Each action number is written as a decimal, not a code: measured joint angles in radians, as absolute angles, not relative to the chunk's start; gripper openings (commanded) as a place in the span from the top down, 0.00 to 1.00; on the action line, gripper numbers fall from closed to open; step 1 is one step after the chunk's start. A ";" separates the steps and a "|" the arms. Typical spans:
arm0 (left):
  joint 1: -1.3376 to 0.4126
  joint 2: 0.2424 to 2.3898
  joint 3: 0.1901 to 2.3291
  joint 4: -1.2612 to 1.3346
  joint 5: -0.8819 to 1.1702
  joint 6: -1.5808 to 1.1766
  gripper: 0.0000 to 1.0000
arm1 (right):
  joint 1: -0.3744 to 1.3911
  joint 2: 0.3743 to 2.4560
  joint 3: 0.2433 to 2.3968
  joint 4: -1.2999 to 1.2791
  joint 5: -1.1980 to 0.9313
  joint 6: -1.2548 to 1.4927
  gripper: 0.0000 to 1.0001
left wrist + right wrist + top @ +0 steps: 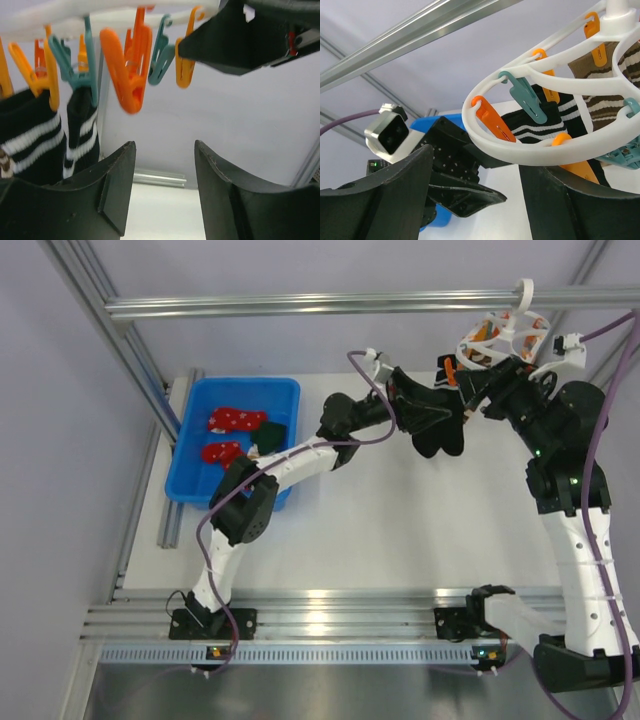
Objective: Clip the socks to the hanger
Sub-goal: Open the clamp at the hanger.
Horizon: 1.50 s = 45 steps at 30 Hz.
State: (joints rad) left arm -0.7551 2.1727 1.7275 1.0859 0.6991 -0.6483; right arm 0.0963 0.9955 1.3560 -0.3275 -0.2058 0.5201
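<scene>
The white ring hanger (505, 336) hangs by its hook from the top rail at the back right. Orange pegs (127, 70) and teal pegs (80, 67) dangle from it. My left gripper (165, 146) sits just under the pegs, open with nothing between its fingers. My right gripper (477, 161) is open too. The hanger's rim (520, 145) crosses above its gap, close to the right finger. Two red socks (237, 420) and a dark green one (270, 432) lie in the blue bin (240, 382) on the left, far from both grippers.
Black socks with white stripes (30, 135) hang clipped on the hanger, and a brown-and-cream striped sock (600, 85) hangs beside them. The right gripper's finger (235, 45) sits close above the left gripper. Aluminium frame rails run along the back and left.
</scene>
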 measured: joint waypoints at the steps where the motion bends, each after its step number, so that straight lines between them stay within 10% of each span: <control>1: -0.755 2.180 1.746 1.091 0.699 -0.653 0.44 | 0.096 0.995 1.357 -0.327 -0.210 0.518 0.32; 34: -0.759 2.390 2.123 1.125 0.639 -0.738 0.45 | 0.096 1.030 1.411 -0.383 -0.252 0.463 0.32; 45: -0.765 2.387 2.113 1.138 0.641 -0.733 0.85 | 0.096 1.030 1.415 -0.388 -0.237 0.454 0.32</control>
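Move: The orange clamp on the hanger's near left rim hangs about 6 cm above the left hand, 2 cm ahead and 3 cm to its right. A teal clamp sits roughly 4 cm farther out than the orange one at much the same height, and a yellow clamp by the right gripper's fingertip is some 5 cm right of the orange one and 2 cm nearer the base. From the right hand, the orange clamp lies about 5 cm ahead, 3 cm left and 1 cm higher. Raise the open left gripper about 5 cm towards the orange clamp, tipping its fingers some 10 degrees further up; ease forward and right while dipping a little, then rise again and draw slightly back. Close the fingertips on either side of the clamp's lower end to pinch it. Keep the right gripper still and open at the hanger's near rim. ##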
